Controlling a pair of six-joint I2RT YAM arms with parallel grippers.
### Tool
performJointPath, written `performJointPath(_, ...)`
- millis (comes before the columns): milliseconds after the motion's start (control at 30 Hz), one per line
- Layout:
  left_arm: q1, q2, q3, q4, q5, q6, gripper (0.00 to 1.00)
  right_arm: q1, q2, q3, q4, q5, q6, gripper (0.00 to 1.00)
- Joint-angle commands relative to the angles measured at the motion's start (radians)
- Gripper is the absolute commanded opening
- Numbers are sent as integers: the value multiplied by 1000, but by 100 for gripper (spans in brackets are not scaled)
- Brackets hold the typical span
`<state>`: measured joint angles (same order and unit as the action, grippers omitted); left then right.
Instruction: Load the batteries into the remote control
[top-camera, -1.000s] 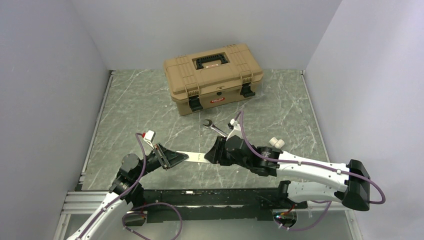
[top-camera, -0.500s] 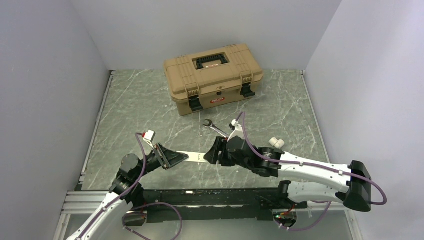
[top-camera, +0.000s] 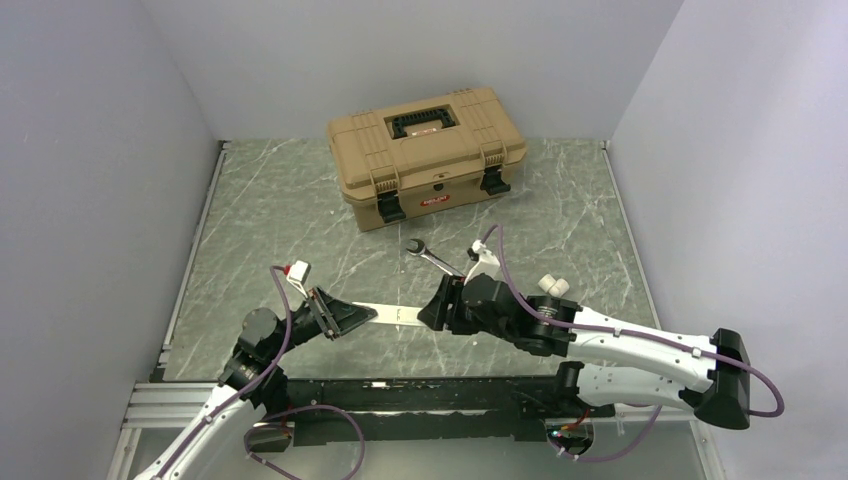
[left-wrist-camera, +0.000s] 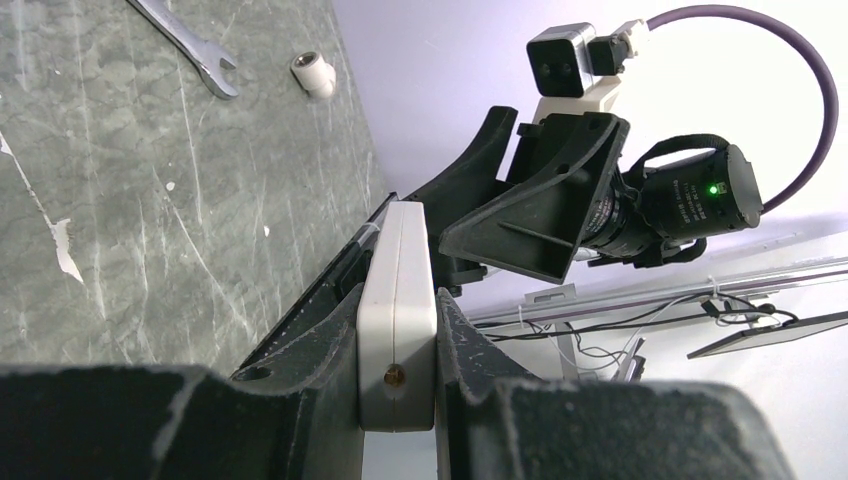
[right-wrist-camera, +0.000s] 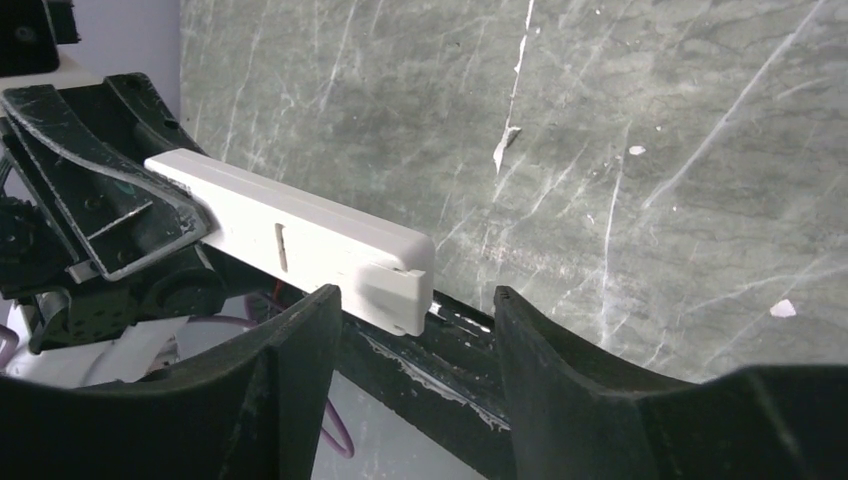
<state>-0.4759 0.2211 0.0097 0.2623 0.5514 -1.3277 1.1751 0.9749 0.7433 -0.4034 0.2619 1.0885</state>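
Note:
The remote control (top-camera: 398, 315) is a slim white bar held level above the table's front middle. My left gripper (top-camera: 366, 315) is shut on its left end; in the left wrist view the bar (left-wrist-camera: 397, 290) is pinched edge-on between both fingers (left-wrist-camera: 330, 350). My right gripper (top-camera: 432, 308) is open at the bar's right end. In the right wrist view that end (right-wrist-camera: 395, 275), with a stepped cover piece, sits just ahead of my spread right gripper (right-wrist-camera: 412, 305), touching neither finger. No batteries are in view.
A tan toolbox (top-camera: 427, 152) with black latches stands closed at the back. A steel wrench (top-camera: 430, 256) lies behind the right gripper, and a small white fitting (top-camera: 553, 287) sits by the right arm. A black rail (top-camera: 420, 395) runs along the near edge.
My right gripper has spread its jaws wider and drawn back a little to the right, off the remote's end. The left gripper and the remote have stayed put.

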Motion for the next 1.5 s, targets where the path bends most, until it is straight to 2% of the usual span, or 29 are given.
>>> performJointPath(0,-4,-16,-54,16,-4,17,0,4,-15,42,-49,16,-12,56)
performJointPath(167,-4,-16,-43,-7,-15,35,0,4,-7,70,-67,10,-29,48)
performJointPath(400,-4,-12,-39,-30,-18,52,0,4,22,92,-37,-2,-48,43)
performJointPath(1467,-4,2,-27,-23,-16,59,0,3,97,87,-22,-36,-44,38)
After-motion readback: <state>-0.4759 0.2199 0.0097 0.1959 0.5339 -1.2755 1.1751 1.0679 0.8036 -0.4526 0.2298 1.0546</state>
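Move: The remote's free end is almost at my right fingertips, about 2 cm to the left and maybe 1 cm below. Seen from my left hand, which still grips the remote near its other end, that end is some 11 cm to the right and about level. From my right hand, the wrench lies on the table roughly 22 cm ahead, 3 cm right and 16 cm below; the white fitting is some 18 cm ahead, 25 cm right and as far down. I narrow my right fingers from well open to under half open around the remote's free end. That hand first eases slightly right, bobs up and down, then works back left by about 1 cm and finishes about 1 cm lower, its left side dipped some 5 degrees. My left hand keeps its grip and sinks about 1.5 cm with the remote, then holds. ##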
